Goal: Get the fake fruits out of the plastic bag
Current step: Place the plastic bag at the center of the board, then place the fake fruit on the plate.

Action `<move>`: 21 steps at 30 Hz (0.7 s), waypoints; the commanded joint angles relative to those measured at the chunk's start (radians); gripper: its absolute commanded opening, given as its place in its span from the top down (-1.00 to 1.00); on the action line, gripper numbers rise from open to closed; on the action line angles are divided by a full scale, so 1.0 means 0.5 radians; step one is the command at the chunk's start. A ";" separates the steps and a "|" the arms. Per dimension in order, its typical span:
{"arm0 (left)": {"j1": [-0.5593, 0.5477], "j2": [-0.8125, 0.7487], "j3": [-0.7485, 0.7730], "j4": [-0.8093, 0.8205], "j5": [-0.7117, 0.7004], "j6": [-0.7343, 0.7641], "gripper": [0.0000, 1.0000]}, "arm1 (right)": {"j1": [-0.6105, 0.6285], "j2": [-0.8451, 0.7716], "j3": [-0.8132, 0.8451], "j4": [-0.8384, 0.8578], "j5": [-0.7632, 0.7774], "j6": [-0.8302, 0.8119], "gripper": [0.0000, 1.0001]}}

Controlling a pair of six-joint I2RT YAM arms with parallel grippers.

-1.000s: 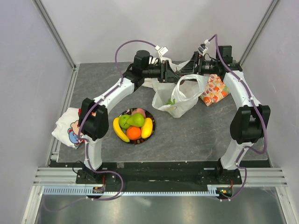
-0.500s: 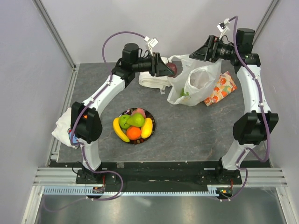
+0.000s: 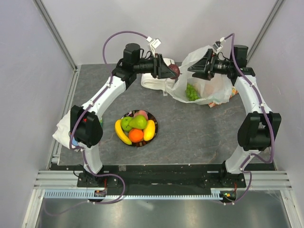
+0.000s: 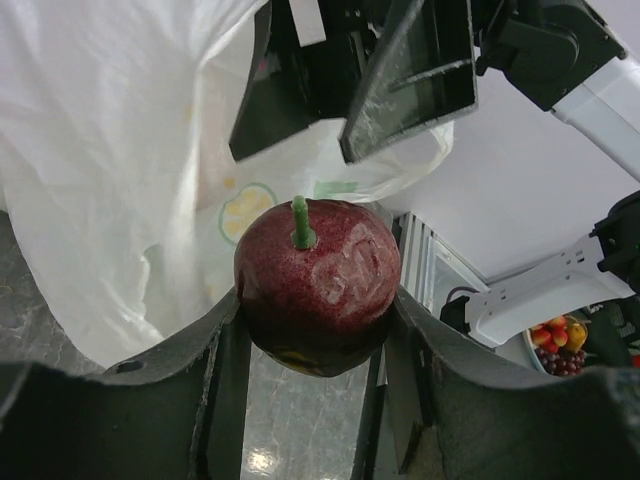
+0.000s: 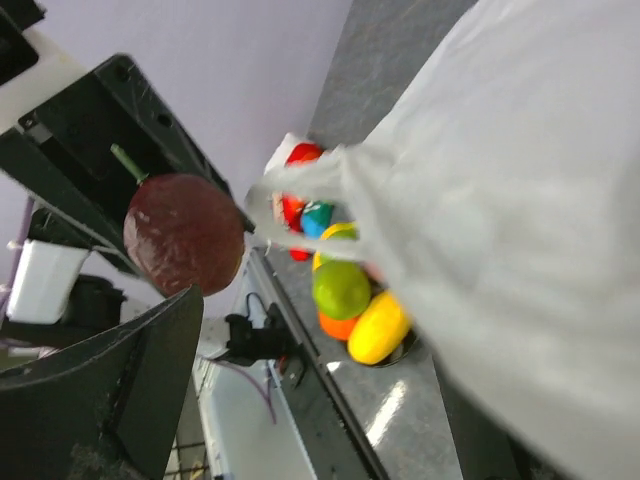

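Note:
My left gripper is shut on a dark red round fruit with a green stem, held in the air just left of the plastic bag. In the left wrist view the fruit sits clamped between both fingers. My right gripper faces it with jaws wide apart and the bag's white film draped over one side. Green grapes show through the bag. A banana, green apple, pear, orange and yellow oval fruit lie on the plate.
A folded white cloth roll lies under my left gripper. Orange patterned fabric peeks out behind the bag at the right. A white cartoon-print cloth hangs over the table's left edge. Walls and metal frame posts enclose the back and sides.
My left gripper drew the dark red fruit up and slightly to the left at the bag's edge, then slowed. My right gripper swung up and right, then came back left with the bag raised.

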 commanded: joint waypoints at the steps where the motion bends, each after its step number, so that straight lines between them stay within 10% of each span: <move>1: 0.049 -0.176 0.000 0.005 -0.007 0.105 0.96 | 0.063 -0.164 0.083 -0.140 -0.307 0.052 -0.96; 10: 0.272 -0.390 -0.079 -0.209 -0.038 0.276 0.96 | 0.210 -0.280 -0.148 -0.174 -0.572 -0.120 -0.96; 21: 0.387 -0.584 -0.025 -1.877 -0.041 1.990 0.96 | 0.192 -0.262 0.282 0.090 -0.581 0.009 -0.96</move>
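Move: The left hand already holds the dark red fruit; the fruit plate it is taken to lies about 19 cm to its left, 17 cm back and some 25 cm below. Around that hand are the white towel, 16 cm ahead and 7 cm left, and the bag, 7 cm ahead and 14 cm right. From the open right hand the bag's middle is about 3 cm ahead, 4 cm right and 17 cm below, with the green grapes in it almost straight under that hand, 1 cm ahead and level sideways. Keeping its pinch on the dark red fruit, the left hand swings about 13 cm left, away from the bag and towards the plate, speeding up on a shallow rise that turns slightly down and back at the end, while its right-pointing fingers tip down some 15 degrees. The right hand, fingers still wide open, draws back about 9 cm and left 5 cm above the bag's near side, turning some 20 degrees counter-clockwise, then rises to end about 8 cm higher; whether its fingers still touch the plastic can't be seen. ##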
